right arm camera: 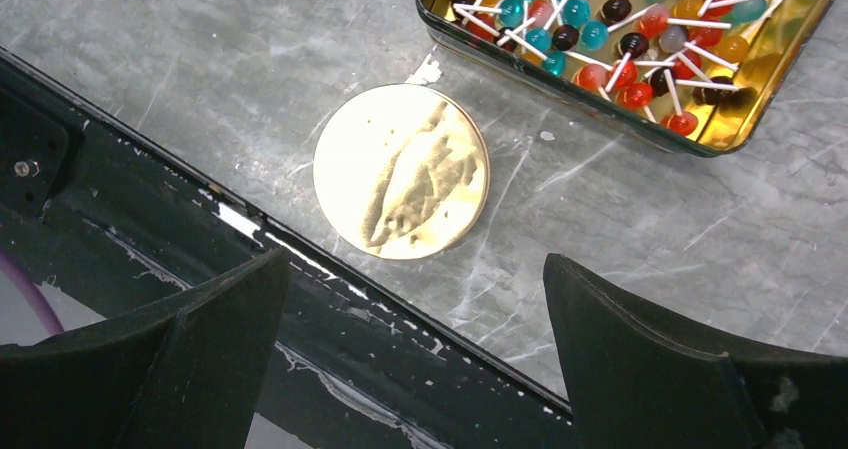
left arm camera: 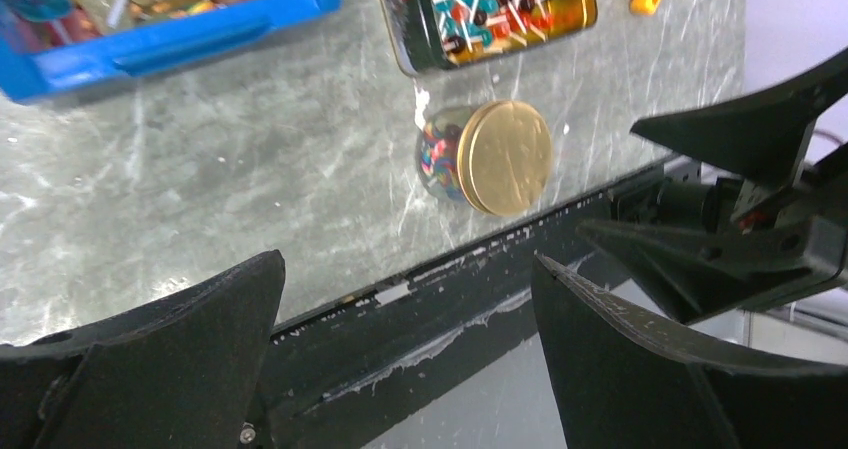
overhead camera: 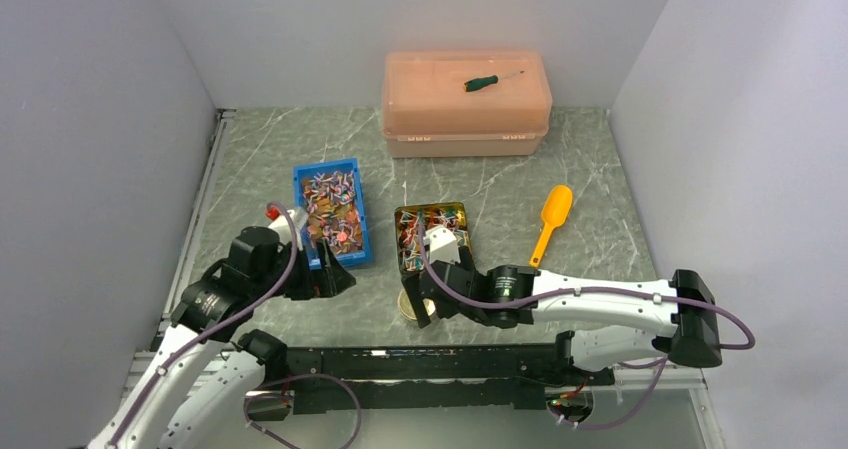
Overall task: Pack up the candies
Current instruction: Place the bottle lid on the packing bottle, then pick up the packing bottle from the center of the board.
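The candies (overhead camera: 331, 207) fill a blue bin (overhead camera: 360, 250) at centre left. More candies on sticks (right arm camera: 610, 29) lie in an open gold tin (overhead camera: 432, 231). A small jar with a gold lid (left arm camera: 497, 157) stands near the table's front edge, with colourful candies (left arm camera: 438, 156) showing through its glass. My right gripper (overhead camera: 428, 291) hangs open just above and beside the jar, whose gold lid (right arm camera: 402, 171) shows beyond the open fingers. My left gripper (overhead camera: 335, 274) is open and empty at the near end of the blue bin. In its wrist view, it (left arm camera: 405, 264) points over the front edge.
An orange scoop (overhead camera: 552, 221) lies right of the tin. A peach lidded box (overhead camera: 466, 109) stands at the back with a green-handled screwdriver (overhead camera: 488, 81) on top. A black rail (overhead camera: 420, 354) runs along the front edge. Walls close in on left and right.
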`<state>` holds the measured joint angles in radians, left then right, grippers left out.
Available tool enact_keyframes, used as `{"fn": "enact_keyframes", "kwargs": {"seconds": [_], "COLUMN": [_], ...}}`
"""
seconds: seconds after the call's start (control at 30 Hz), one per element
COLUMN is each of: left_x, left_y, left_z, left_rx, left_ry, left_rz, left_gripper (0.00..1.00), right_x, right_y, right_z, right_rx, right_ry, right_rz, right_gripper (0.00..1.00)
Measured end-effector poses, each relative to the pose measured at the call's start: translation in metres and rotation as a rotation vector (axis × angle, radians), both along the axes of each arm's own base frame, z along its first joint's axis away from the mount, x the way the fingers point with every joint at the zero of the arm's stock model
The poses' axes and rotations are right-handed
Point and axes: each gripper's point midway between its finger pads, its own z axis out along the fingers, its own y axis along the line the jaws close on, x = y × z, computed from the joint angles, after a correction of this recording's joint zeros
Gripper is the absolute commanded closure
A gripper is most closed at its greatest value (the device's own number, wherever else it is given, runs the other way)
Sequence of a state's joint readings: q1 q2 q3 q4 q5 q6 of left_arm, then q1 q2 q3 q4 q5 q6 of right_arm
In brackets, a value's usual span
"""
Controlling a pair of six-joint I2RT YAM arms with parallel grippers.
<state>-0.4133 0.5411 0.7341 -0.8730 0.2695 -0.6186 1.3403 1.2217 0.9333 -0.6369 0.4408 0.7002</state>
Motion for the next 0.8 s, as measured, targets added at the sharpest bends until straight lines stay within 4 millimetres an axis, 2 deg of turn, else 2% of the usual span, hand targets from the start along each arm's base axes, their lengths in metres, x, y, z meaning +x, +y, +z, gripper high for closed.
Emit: {"fn": "enact_keyframes", "kwargs": {"seconds": [0.33, 0.47, 0.8], "left_x": [-0.021, -0.045, -0.073], "left_y": [-0.04, -0.061, -0.083], "left_z": [-0.021, -0.04, -0.075], "left_rx": [0.105, 0.211, 0.38], "left_ry": [0.057, 0.078, 0.056], "left_rz": [-0.14, -0.227, -0.223], "left_gripper": [0.01, 0.01, 0.01], "right_x": [0.005, 0.01, 0.015], "right_y": [-0.021, -0.031, -0.052], "right_z": [0.01, 0.013, 0.003], "right_rx": [0.037, 0.058, 0.051], "right_ry": [-0.03, -0.036, -0.031], "right_rz": [-0.042, -0.069, -0.11], "right_gripper": [0.0, 0.0, 0.0]}}
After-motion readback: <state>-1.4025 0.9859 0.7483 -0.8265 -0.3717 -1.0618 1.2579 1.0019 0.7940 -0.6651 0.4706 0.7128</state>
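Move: The packing bottle, its lid already on, stands about 14 cm to the right of my left hand, some 2 cm farther back and about 14 cm lower. The candy tin is about 13 cm ahead of the bottle and 3 cm to its right; the blue box lies roughly 16 cm ahead and 3 cm left of my left hand. From my right hand the bottle is about 3 cm left, 1 cm ahead and 10 cm below. I bring my left hand round towards the packing bottle, about 13 cm in all, rightward, back and down together, rightward first and sinking faster later, tipping its open fingers some 25 degrees steeper and a little clockwise. Meanwhile my right hand, wide open and already clear above the lid, backs off about 5 cm to the right to make room. Neither hand touches the bottle. ##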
